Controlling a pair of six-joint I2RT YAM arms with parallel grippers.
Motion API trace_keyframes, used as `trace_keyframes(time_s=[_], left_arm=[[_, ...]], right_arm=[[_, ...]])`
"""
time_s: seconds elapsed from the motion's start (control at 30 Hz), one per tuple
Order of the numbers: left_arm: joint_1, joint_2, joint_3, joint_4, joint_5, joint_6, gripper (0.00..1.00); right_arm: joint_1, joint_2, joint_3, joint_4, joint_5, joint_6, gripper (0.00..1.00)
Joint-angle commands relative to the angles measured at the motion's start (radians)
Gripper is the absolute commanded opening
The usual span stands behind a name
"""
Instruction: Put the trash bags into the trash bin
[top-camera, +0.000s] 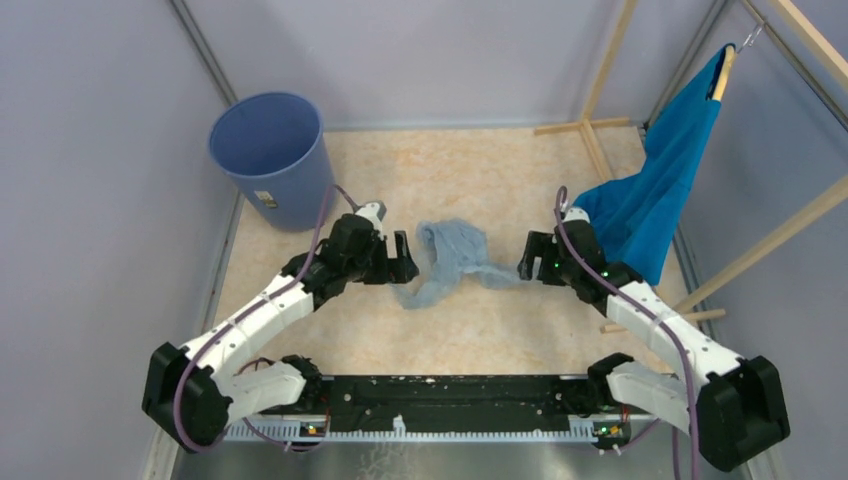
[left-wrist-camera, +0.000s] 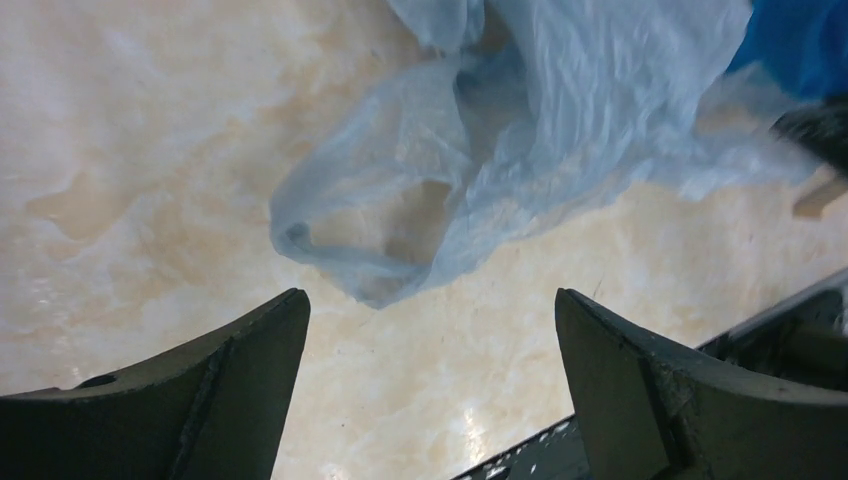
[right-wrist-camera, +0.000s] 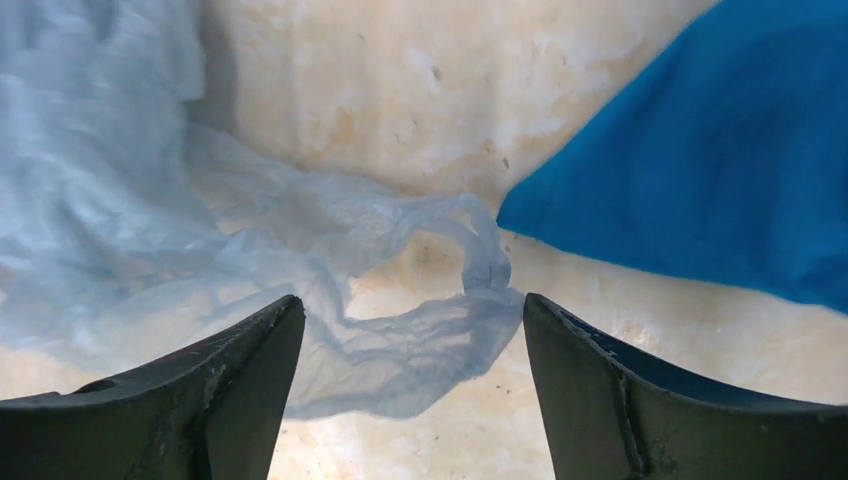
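Observation:
A crinkled, translucent pale-blue trash bag (top-camera: 452, 258) lies flat on the table between my two grippers. The round blue trash bin (top-camera: 272, 155) stands upright at the far left, its mouth open. My left gripper (top-camera: 412, 262) is open and empty just left of the bag; in the left wrist view (left-wrist-camera: 430, 300) a bag handle loop (left-wrist-camera: 350, 255) lies just beyond the fingertips. My right gripper (top-camera: 522, 262) is open and empty at the bag's right end; in the right wrist view (right-wrist-camera: 412, 305) a bag loop (right-wrist-camera: 420, 320) lies between the jaws.
A teal-blue cloth (top-camera: 660, 190) hangs from a wooden hanger on a wooden frame (top-camera: 600, 125) at the right, its lower corner close behind my right gripper. It also shows in the right wrist view (right-wrist-camera: 700, 170). Pale walls close in the table.

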Motion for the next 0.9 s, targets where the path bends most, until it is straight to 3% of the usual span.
trace_keyframes(time_s=[0.0, 0.13, 0.33, 0.63, 0.87], left_arm=[[0.002, 0.055, -0.01, 0.115, 0.217, 0.111, 0.98], [0.002, 0.084, 0.059, 0.092, 0.26, 0.169, 0.98], [0.002, -0.004, 0.088, 0.038, 0.231, 0.202, 0.98], [0.002, -0.299, -0.055, 0.005, 0.235, 0.167, 0.98], [0.002, -0.336, -0.05, -0.035, 0.268, 0.185, 0.98]], right_arm=[[-0.004, -0.124, 0.13, -0.055, -0.026, -0.167, 0.83], [0.089, -0.137, 0.219, -0.081, -0.025, -0.279, 0.89], [0.289, 0.088, 0.403, -0.095, -0.011, -0.336, 0.93], [0.294, 0.424, 0.513, 0.013, -0.044, -0.182, 0.96], [0.323, 0.573, 0.505, 0.152, 0.002, -0.126, 0.99]])
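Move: From the right hand, the trash bag's crumpled body lies about 14 cm to the left, 4 cm ahead and 6 cm below. The bag's near handle loop is almost under the fingers, about 3 cm to the left, and the blue cloth's lower end is some 15 cm to the right and 7 cm ahead. From the left hand, the bag body lies roughly 10 cm to the right, 5 cm ahead and 13 cm lower. Up and over in an arc, the right hand lifts about 12 cm off the handle loop, swings 15 cm left and sinks nearly all the way back, turning counter-clockwise and opening fully, to end with its fingers spread above the bag body. The open left hand dips briefly, then backs up and away, about 7 cm higher and 5 cm back. ##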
